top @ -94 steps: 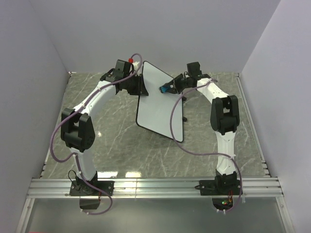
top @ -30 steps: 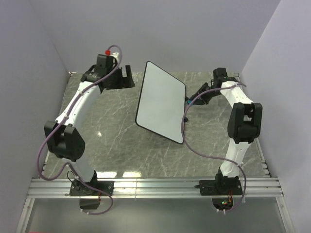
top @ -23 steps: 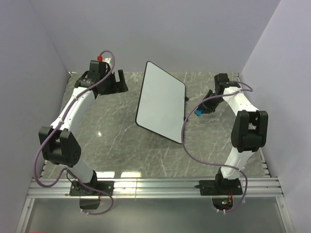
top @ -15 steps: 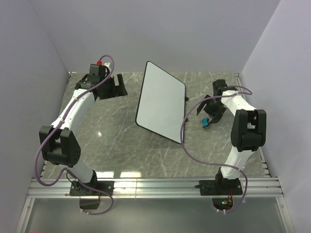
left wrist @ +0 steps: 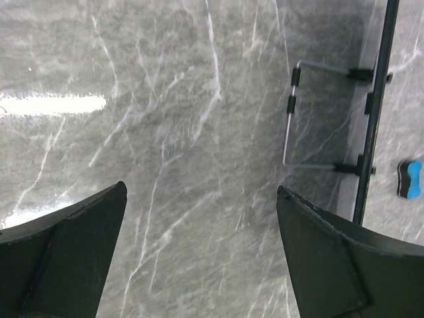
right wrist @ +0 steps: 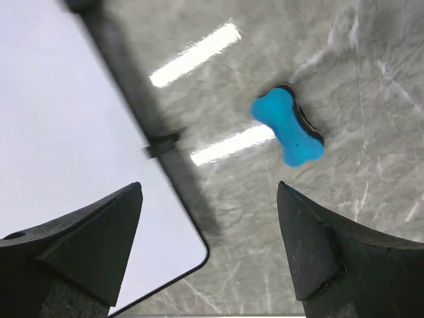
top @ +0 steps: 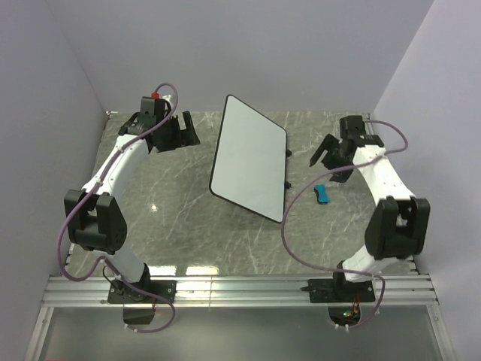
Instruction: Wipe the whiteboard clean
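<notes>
The whiteboard (top: 249,158) stands tilted on its black feet in the middle of the marble table, its white face showing no writing; a corner of it fills the left of the right wrist view (right wrist: 73,139). In the left wrist view I see its thin black edge (left wrist: 374,112) and wire stand. A small blue eraser (top: 322,194) lies on the table right of the board, also in the right wrist view (right wrist: 288,126) and the left wrist view (left wrist: 409,179). My right gripper (top: 328,159) hovers open above the eraser, holding nothing. My left gripper (top: 183,134) is open, left of the board.
Grey walls close in the table on the left, back and right. An aluminium rail (top: 240,289) with both arm bases runs along the near edge. The board's wire stand (left wrist: 311,116) juts out behind it.
The right gripper carried the blue eraser away from the board, opened and let it drop onto the table, then moved clear. The left arm drew back to the left and its gripper opened.
</notes>
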`<control>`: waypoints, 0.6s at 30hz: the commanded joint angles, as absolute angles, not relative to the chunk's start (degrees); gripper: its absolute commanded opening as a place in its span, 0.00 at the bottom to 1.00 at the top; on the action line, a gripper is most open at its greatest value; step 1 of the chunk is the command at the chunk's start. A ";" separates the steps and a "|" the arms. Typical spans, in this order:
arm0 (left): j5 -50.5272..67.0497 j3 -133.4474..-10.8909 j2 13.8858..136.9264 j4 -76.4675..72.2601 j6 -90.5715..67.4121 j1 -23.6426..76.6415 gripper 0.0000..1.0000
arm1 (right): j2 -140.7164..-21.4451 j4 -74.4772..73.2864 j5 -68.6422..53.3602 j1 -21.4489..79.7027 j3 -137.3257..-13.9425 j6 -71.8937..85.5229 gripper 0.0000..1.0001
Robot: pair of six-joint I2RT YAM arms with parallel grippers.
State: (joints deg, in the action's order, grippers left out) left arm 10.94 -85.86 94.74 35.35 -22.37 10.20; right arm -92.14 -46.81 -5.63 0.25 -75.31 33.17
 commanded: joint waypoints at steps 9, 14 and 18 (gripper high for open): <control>15.10 -85.44 93.25 26.29 -29.09 10.19 0.99 | -66.55 -46.32 -5.88 0.97 -70.76 34.46 0.87; 18.11 -88.95 90.62 29.97 -26.63 10.46 1.00 | -57.84 -43.16 -11.77 0.97 -71.80 32.96 0.87; 20.02 -81.06 84.74 19.91 -36.09 8.54 0.99 | -55.99 -40.25 -18.89 0.97 -74.17 32.96 0.87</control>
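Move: The eraser lies loose on the table below the right hand, about 10 cm down, some 2 cm back and 2 cm to its right. The whiteboard's middle is roughly 21 cm to that hand's left, 3 cm farther out and 3 cm lower. From the left hand the eraser is about 39 cm to the right, 9 cm back and 17 cm down. Open right hand rises about 18 cm off the eraser, backs away, tips up; open left rises some 4 cm. ##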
